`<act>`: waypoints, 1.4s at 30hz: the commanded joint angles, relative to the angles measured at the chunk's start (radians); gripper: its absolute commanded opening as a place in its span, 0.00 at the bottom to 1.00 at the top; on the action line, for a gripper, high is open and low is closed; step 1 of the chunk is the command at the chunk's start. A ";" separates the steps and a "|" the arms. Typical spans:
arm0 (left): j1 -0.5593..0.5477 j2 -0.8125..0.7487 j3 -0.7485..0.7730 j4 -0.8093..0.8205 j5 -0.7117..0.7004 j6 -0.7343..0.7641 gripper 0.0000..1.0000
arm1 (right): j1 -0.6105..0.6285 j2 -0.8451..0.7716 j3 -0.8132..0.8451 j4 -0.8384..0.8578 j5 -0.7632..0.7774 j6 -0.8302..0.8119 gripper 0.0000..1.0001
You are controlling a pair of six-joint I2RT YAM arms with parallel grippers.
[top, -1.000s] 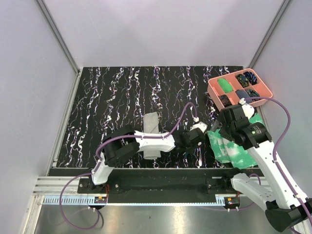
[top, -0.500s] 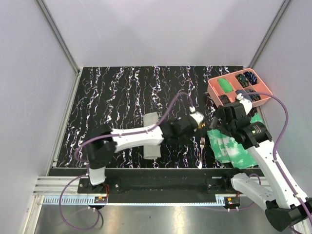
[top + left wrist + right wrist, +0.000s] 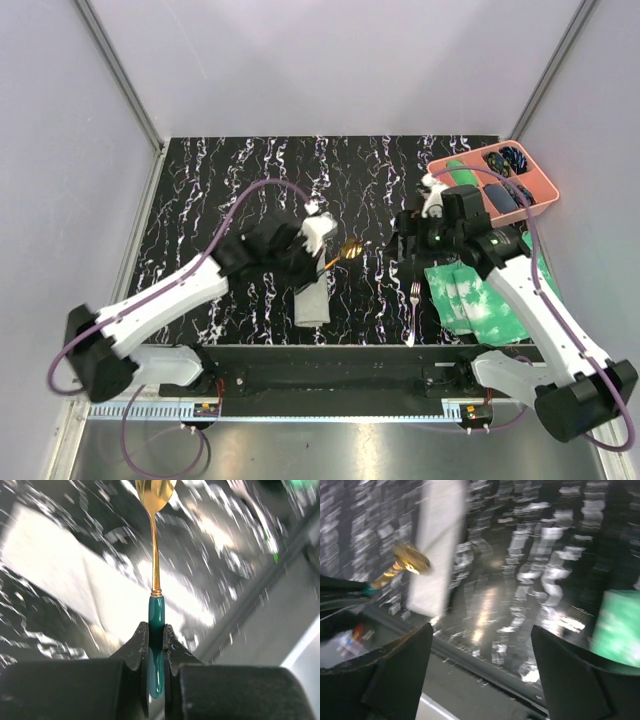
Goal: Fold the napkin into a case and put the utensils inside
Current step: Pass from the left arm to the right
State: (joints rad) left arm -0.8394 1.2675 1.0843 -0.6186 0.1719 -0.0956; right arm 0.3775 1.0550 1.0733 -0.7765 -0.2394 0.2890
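The napkin lies folded into a narrow grey case (image 3: 312, 300) near the table's front edge, its far end hidden under my left arm. My left gripper (image 3: 322, 255) hovers over it, shut on the teal handle of a gold spoon (image 3: 349, 250). In the left wrist view the jaws of the gripper (image 3: 155, 630) pinch the handle and the spoon (image 3: 155, 555) points away over the blurred cloth (image 3: 75, 570). A fork (image 3: 414, 300) lies on the table to the right. My right gripper (image 3: 404, 262) hangs open and empty high over the table behind the fork; its view shows the spoon (image 3: 410, 560) and case (image 3: 440, 545).
A pink compartmented tray (image 3: 548, 190) with dark items and a green one stands at the back right. A green-and-white mottled sheet (image 3: 470, 300) lies under the right arm, also seen as a green blur (image 3: 620, 625) in the right wrist view. A dark rail runs along the front edge.
My left gripper closed on the spoon near the fork, lifted it and swung left to above the case. The right arm moved left from the tray toward the table's middle.
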 commanded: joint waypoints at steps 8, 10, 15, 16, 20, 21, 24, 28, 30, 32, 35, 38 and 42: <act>-0.023 -0.290 -0.124 -0.159 0.241 0.231 0.00 | 0.095 0.301 0.108 0.013 -0.733 -0.192 0.63; -0.024 -0.287 -0.133 -0.161 0.252 0.237 0.00 | 0.129 0.328 0.116 0.032 -0.752 -0.188 0.62; -0.026 -0.283 -0.130 -0.161 0.275 0.238 0.00 | 0.175 0.405 0.145 0.037 -0.802 -0.200 0.51; -0.027 -0.284 -0.130 -0.162 0.264 0.240 0.00 | 0.181 0.425 0.146 0.042 -0.807 -0.198 0.47; -0.026 -0.295 -0.126 -0.164 0.256 0.243 0.00 | 0.219 0.457 0.151 0.046 -0.827 -0.205 0.34; -0.026 -0.296 -0.127 -0.165 0.262 0.244 0.00 | 0.221 0.464 0.152 0.046 -0.837 -0.200 0.26; -0.024 -0.307 -0.118 -0.155 0.189 0.217 0.00 | 0.227 0.464 0.154 0.066 -0.882 -0.188 0.00; 0.183 -0.338 -0.106 -0.087 0.132 -0.048 0.43 | 0.227 0.390 0.113 0.186 -0.731 -0.026 0.00; 0.284 -0.423 -0.136 -0.012 0.098 -0.192 0.69 | 0.224 0.328 0.033 0.348 -0.629 0.177 0.00; 0.381 -0.538 -0.219 0.035 0.040 -0.404 0.79 | 0.216 0.292 -0.054 0.502 -0.534 0.319 0.00; 0.392 -0.676 -0.351 0.128 -0.195 -0.669 0.97 | 0.219 0.251 -0.157 0.723 -0.399 0.547 0.00; 0.398 -0.741 -0.457 0.264 -0.221 -0.849 0.99 | 0.224 0.208 -0.293 1.033 -0.296 0.748 0.00; 0.398 -0.723 -0.538 0.484 -0.186 -0.998 0.99 | 0.248 0.229 -0.331 1.181 -0.242 0.848 0.00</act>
State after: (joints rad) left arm -0.4454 0.5209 0.6006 -0.4271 0.0360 -0.8425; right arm 0.5980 1.2907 0.7624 0.0620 -0.6079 0.9211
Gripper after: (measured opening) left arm 0.984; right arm 0.014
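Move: Some 10 cm to the right hand's left, 2 cm farther out and 3 cm lower hangs the bowl of the spoon, whose green handle the left hand already grips. From the left hand the bowl lies about 5 cm ahead and 9 cm right; the open right gripper is 3 cm ahead, 19 cm right and slightly higher. The folded napkin lies 15 cm beneath the left hand, 4 cm ahead and 2 cm left. On the table the fork lies 8 cm right and 7 cm back of the right gripper. Drawing the held spoon back about 9 cm and a little left, the left hand waits while the right sweeps some 14 cm left and 8 cm back, turning counter-clockwise, and pinches the gold shaft near the bowl. The left fingers then open wide and leave forward, left and slightly up, turning counter-clockwise; the right carries the spoon forward some 6 cm, swinging back clockwise. ##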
